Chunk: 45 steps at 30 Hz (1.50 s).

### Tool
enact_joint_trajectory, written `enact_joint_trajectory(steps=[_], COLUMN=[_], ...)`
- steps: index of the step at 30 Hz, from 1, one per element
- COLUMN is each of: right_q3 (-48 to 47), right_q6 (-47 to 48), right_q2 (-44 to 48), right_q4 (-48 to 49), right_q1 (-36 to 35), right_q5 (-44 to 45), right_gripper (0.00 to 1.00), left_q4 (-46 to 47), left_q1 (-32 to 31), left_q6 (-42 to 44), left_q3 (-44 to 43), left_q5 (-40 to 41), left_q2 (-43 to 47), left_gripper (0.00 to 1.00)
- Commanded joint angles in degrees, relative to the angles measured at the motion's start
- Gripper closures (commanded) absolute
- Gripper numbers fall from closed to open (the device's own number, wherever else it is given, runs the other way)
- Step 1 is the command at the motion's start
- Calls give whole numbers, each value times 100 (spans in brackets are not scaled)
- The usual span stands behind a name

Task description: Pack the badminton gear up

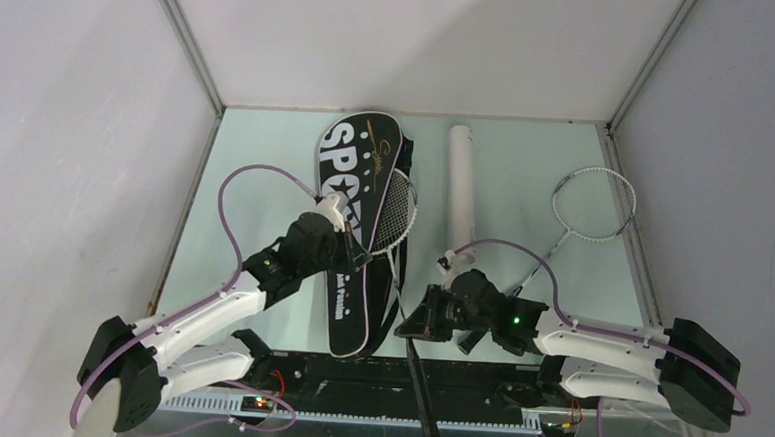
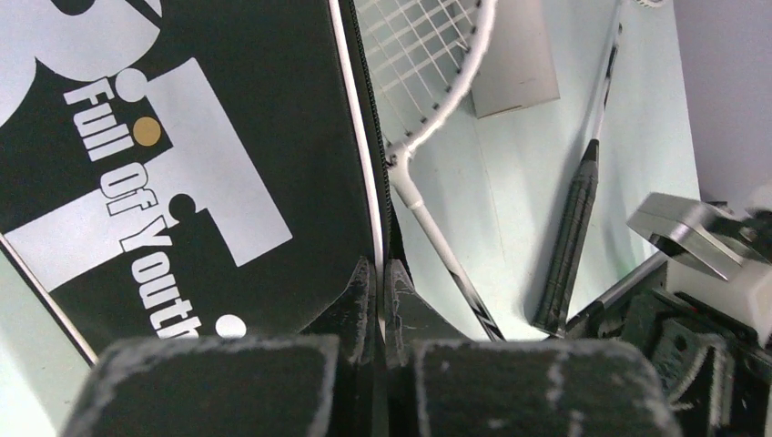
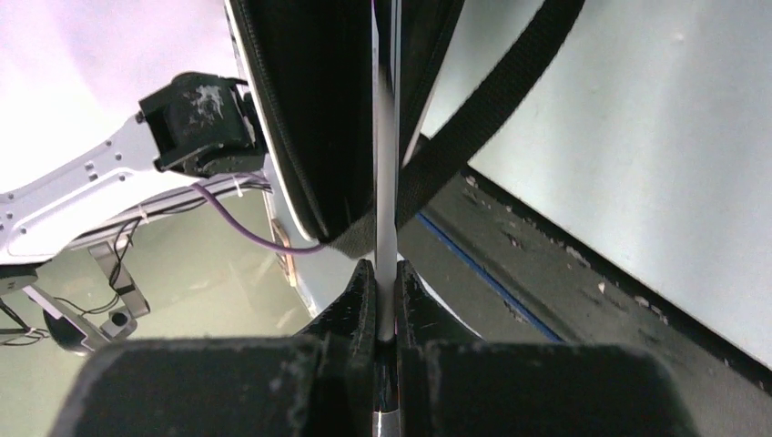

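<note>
The black racket bag [image 1: 344, 306] lettered "SPORT" lies lengthwise at mid-table. My left gripper [image 1: 352, 247] is shut on its white-piped right edge [image 2: 378, 228]. One silver racket [image 1: 396, 211] has its head tucked partly under that raised edge. My right gripper [image 1: 420, 322] is shut on this racket's thin shaft [image 3: 385, 200], and the black handle [image 1: 422, 396] sticks out toward the near edge. A second racket [image 1: 593, 201] lies flat at the right, its handle [image 2: 569, 246] pointing toward my right arm. The white tube [image 1: 461, 182] lies beside the bag.
The bag's black strap [image 3: 496, 109] loops loose near the held shaft. Metal cell posts and pale walls close in the table on the left, right and back. The dark base rail [image 1: 375, 373] runs along the near edge between the arm bases.
</note>
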<state>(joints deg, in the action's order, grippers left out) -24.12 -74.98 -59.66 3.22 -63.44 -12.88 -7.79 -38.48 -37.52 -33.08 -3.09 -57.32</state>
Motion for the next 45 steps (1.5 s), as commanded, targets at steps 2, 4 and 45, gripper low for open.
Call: enact_joint_trajectory(steps=[2,4,45], right_q3=[-298,-384,-3235], right_q6=[366,417,1484], right_q2=[-573,-881,-4045], right_q4=[1199,1362,1750], right_q1=[257,273,1572], right_q5=[-404,-580,-164], right_gripper=[100,100,100], left_q4=[159,96,1158], left_q1=[6,7,-14], left_q6=[185,236,-1857], left_q3=[64,57,1123], left_q5=[-389,-401,-976], left_q2=[238,224,1436], left_gripper=[100,100,100])
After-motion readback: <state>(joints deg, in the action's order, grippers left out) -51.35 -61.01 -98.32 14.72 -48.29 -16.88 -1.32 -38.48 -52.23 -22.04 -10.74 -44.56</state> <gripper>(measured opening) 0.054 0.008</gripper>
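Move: Some 24 cm ahead of the right hand, 10 cm to its left and 7 cm below lies the middle of the sports bag; the held racket's head is already at its open side, about 29 cm ahead and 3 cm left. The white tube lies roughly 38 cm ahead and 14 cm right, the other racket's handle 4 cm ahead and 22 cm right. From the left hand, already on the cover's edge, the bag's middle is about 6 cm ahead, 2 cm left and 6 cm down. Keeping its pinch on the racket shaft, the right hand first eases left and down a couple of centimetres, then pushes the racket forward into the bag's open side, some 17 cm forward and 8 cm left in all, rolling about 10 degrees. The left hand keeps hold of the cover edge, draws it back about 4 cm and rolls some 15 degrees, its left side dropping. ##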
